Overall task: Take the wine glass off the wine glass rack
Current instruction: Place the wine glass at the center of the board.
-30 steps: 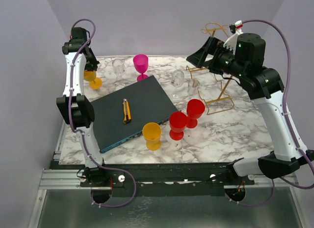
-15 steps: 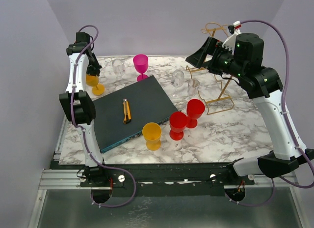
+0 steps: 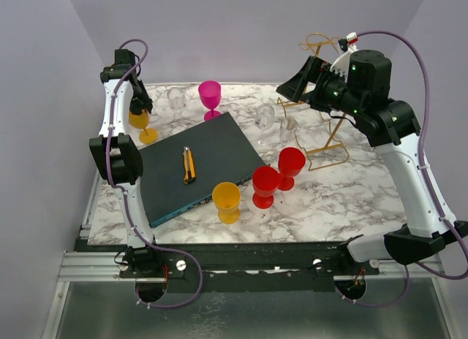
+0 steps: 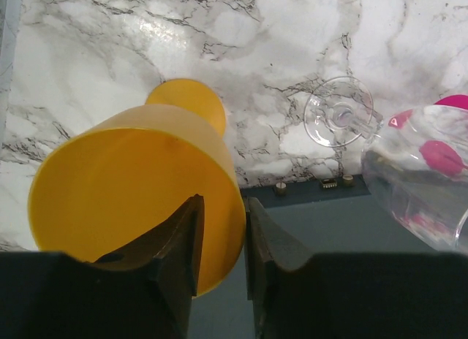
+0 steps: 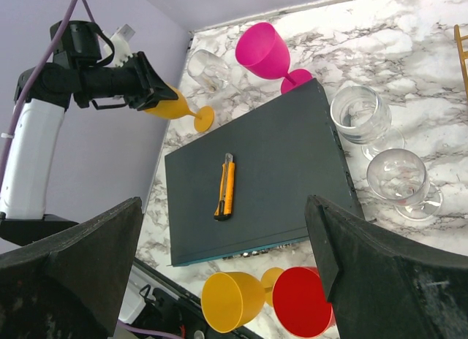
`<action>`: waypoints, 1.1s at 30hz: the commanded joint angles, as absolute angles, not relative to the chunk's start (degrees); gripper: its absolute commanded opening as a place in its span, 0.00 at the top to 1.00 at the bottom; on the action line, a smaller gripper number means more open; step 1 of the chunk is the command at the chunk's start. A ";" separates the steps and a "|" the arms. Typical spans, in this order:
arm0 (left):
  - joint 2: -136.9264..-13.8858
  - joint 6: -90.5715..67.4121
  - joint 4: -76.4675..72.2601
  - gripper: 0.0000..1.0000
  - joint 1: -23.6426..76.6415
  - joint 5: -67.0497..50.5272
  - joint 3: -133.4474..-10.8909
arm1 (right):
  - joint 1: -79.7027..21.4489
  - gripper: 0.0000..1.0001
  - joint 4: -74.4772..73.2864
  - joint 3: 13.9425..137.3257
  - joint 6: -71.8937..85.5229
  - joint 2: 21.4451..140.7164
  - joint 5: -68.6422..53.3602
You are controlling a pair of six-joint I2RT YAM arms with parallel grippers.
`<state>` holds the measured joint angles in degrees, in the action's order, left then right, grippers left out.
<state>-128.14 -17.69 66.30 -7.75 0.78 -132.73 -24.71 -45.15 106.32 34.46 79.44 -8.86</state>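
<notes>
The gold wire wine glass rack [image 3: 326, 147] stands at the back right, partly hidden behind my right arm; I see no glass hanging on its visible parts. My right gripper [image 3: 291, 85] hovers wide open beside its top with nothing between the fingers [image 5: 73, 258]. At the far left, my left gripper [image 3: 139, 104] straddles the rim of an orange wine glass [image 4: 131, 185] whose foot [image 3: 148, 135] rests on the marble. One finger sits inside the bowl and the other outside, and the jaws stand slightly apart. In the right wrist view the rack [image 5: 459, 43] shows only at the right edge.
A dark slab [image 3: 201, 160] with an orange utility knife [image 3: 189, 165] lies mid-table. Around it stand a pink glass [image 3: 210, 96], clear glasses [image 3: 265, 117] [image 3: 289, 127] [image 3: 175, 98], two red glasses [image 3: 265, 183] [image 3: 291, 162] and another orange glass [image 3: 227, 200].
My left arm lowered the orange glass until its foot met the table. Its jaws have parted from a tight pinch. The right arm has not moved.
</notes>
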 commanded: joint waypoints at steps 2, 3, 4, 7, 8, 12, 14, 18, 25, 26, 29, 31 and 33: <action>-128.36 -16.99 67.59 0.51 -7.26 0.63 -135.94 | -25.02 0.00 -46.21 106.66 34.62 78.53 -10.07; -128.11 -16.99 67.60 0.48 -7.19 0.75 -136.09 | -24.98 0.00 -46.23 106.70 34.69 78.57 -10.18; -127.91 -16.96 67.50 0.45 -7.05 1.03 -136.29 | -24.97 0.00 -46.42 106.78 34.65 78.52 -10.18; -126.94 -16.96 67.50 0.37 -6.72 1.69 -137.08 | -25.01 0.00 -46.52 107.01 34.67 78.49 -9.91; -126.66 -16.97 67.45 0.32 -6.68 1.99 -137.24 | -24.95 0.00 -46.60 107.04 34.64 78.51 -9.88; -125.27 -17.05 67.34 0.01 -6.64 3.00 -137.71 | -24.96 0.00 -46.79 107.23 34.85 78.46 -9.84; -124.40 -17.22 67.33 0.01 -6.57 3.61 -137.89 | -25.00 0.00 -46.81 107.31 34.97 78.45 -9.84; -122.12 -17.70 67.15 0.01 -6.30 5.19 -138.21 | -25.02 0.00 -47.63 108.81 34.95 78.72 -9.34; -116.65 -18.28 66.37 0.01 -4.01 6.54 -138.25 | -25.01 0.00 -48.49 110.13 34.98 78.24 -7.93; -115.69 -18.09 66.20 0.01 -3.26 7.07 -138.10 | -24.98 0.00 -48.20 109.93 35.18 77.98 -7.83; -111.54 -17.91 64.76 0.01 -0.22 8.96 -136.69 | -24.99 0.00 -47.61 109.69 35.48 77.28 -7.74; -108.03 -17.70 62.76 0.01 3.60 9.41 -134.27 | -24.96 0.00 -47.20 109.46 35.86 76.85 -7.78; -104.34 -18.02 61.11 0.01 7.02 9.12 -131.50 | -24.97 0.00 -46.62 108.64 36.27 76.24 -7.43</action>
<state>-113.21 -17.93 65.17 0.38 7.05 -135.41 -24.71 -46.72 108.71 35.40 78.28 -8.80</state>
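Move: The left hand straddles the right-hand side of the yellow wine glass's rim; the upright glass's middle lies about 3 cm to its left and 7 cm below. The clear glass is roughly 5 cm ahead and 9 cm to the right, the pink glass some 8 cm ahead and 20 cm right, both about 7 cm lower, and the orange knife about 13 cm back, 11 cm right and 12 cm below. From the right hand, the yellow glass is around 17 cm ahead, 48 cm left and 34 cm down. Upward, and slowly at first, the left hand eases some 2 cm while its already parting fingers spread fully around the rim of the yellow wine glass. Then it climbs fast off the glass, about 14 cm in all, swinging some 5 cm right near the end and drifting slightly back, with the fingers tilting forward by about 20 degrees. ##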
